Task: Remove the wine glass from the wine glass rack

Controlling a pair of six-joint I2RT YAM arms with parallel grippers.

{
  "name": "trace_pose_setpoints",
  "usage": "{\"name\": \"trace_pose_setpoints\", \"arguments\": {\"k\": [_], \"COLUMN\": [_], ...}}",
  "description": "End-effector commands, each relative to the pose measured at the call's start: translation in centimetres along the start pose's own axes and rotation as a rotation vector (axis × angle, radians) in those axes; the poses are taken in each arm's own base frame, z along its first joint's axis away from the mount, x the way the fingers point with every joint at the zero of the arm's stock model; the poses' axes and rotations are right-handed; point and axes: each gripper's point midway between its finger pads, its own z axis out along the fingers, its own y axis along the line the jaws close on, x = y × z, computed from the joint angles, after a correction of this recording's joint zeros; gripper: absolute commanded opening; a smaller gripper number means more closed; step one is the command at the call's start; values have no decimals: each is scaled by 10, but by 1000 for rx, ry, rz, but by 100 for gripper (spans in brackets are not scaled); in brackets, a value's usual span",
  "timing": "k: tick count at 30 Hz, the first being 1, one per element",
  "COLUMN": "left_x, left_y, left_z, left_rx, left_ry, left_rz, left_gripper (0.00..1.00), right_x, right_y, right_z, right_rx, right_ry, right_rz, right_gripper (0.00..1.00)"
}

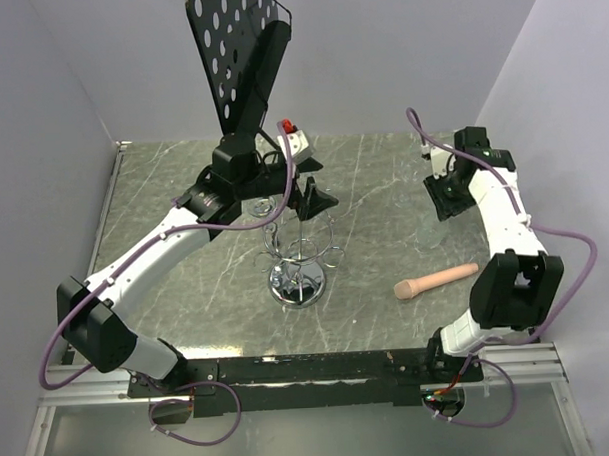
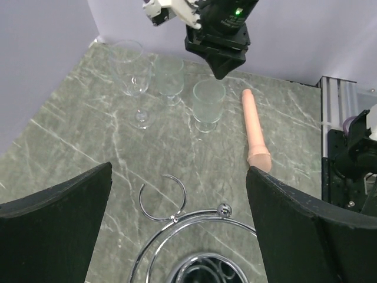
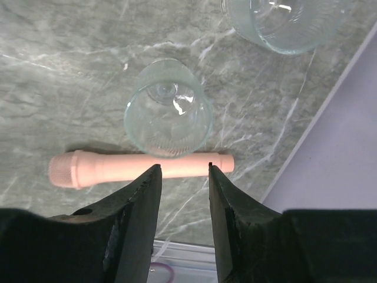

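Observation:
The wine glass rack (image 1: 297,256) stands mid-table on its round shiny base, and its chrome ring (image 2: 194,233) lies just below my left gripper (image 2: 179,206), which hangs wide open over it with nothing between the fingers. A glass hangs in the loop at the rack's back left. Three wine glasses stand upright on the table at the right: one (image 2: 208,101) nearest the rack, one (image 2: 168,73) behind it and a taller one (image 2: 131,65). My right gripper (image 3: 184,171) hovers above the nearest glass (image 3: 169,107), jaws apart and empty.
A pink cylinder (image 1: 436,280) lies on the table just in front of the glasses. A black perforated music stand (image 1: 240,50) rises at the back, behind the left arm. Side walls close in the table on the left and right.

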Motion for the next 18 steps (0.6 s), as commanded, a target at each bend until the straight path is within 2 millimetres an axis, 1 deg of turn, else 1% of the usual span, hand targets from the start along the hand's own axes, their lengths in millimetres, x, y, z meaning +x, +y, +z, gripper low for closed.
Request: {"name": "trace_pose_setpoints", "arguments": {"k": [1, 2, 3, 4, 6, 7, 8, 10, 11, 13, 15, 18], "left_x": [-28, -26, -29, -33, -51, -60, -68, -75, -70, -67, -58, -46], "left_y": [-10, -19, -26, -31, -39, -43, -46, -49, -50, -51, -50, -43], "left_z": [-8, -12, -17, -24, -44, -54, -63, -78, -84, -101, -119, -145], "left_rx": [30, 55, 55, 47, 12, -1, -10, -30, -33, -69, -97, -162], "left_ry": [-34, -7, 5, -7, -84, -108, -121, -106, -68, -39, -7, 18], "left_rz": [130, 205, 310, 355, 418, 453, 476, 484, 475, 464, 453, 452], "left_gripper": [100, 100, 100, 100, 100, 100, 100, 100, 100, 100, 100, 100], "right_x": [-15, -23, -35, -44, -61, -62, -66, -69, -70, -71, -71, -74], "right_y": [6, 11, 18, 28, 42, 51, 57, 71, 80, 96, 109, 119], "right_z": [-42, -53, -64, -78, -104, -113, -122, -143, -147, -155, -156, -148], "right_rx": [-13, -31, -67, -99, -125, -140, -150, -175, -211, -282, -335, -345], "right_ry": [-129, -192, -277, -370, -557, -628, -695, -811, -841, -873, -868, -844], "right_rz": [46, 51, 48, 21, -43, -66, -89, -119, -121, -129, -132, -128], "right_gripper": [46, 48, 51, 56, 70, 77, 81, 91, 93, 100, 100, 100]}}
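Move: Nearest the left hand, the wine glass still on the rack hangs about 10 cm to its left, 1 cm ahead and 13 cm below; the rack's middle is 4 cm left, 5 cm back and 18 cm below. From the right hand that rack glass is roughly 37 cm left, 2 cm back and 5 cm higher. The glass just set down is 3 cm ahead of the right hand, 3 cm left and 10 cm below, the microphone 7 cm straight back and 16 cm below. Rising clear of the glass just set down, the right hand climbs about 16 cm while swinging left and a little back towards the rack, its fingers going from under half open to wide and tipping up some 50 degrees from downward to ahead and left. Meanwhile the empty left hand, still wide open, draws back, left and up about 9 cm each way above the rack, rolling some 25 degrees. ##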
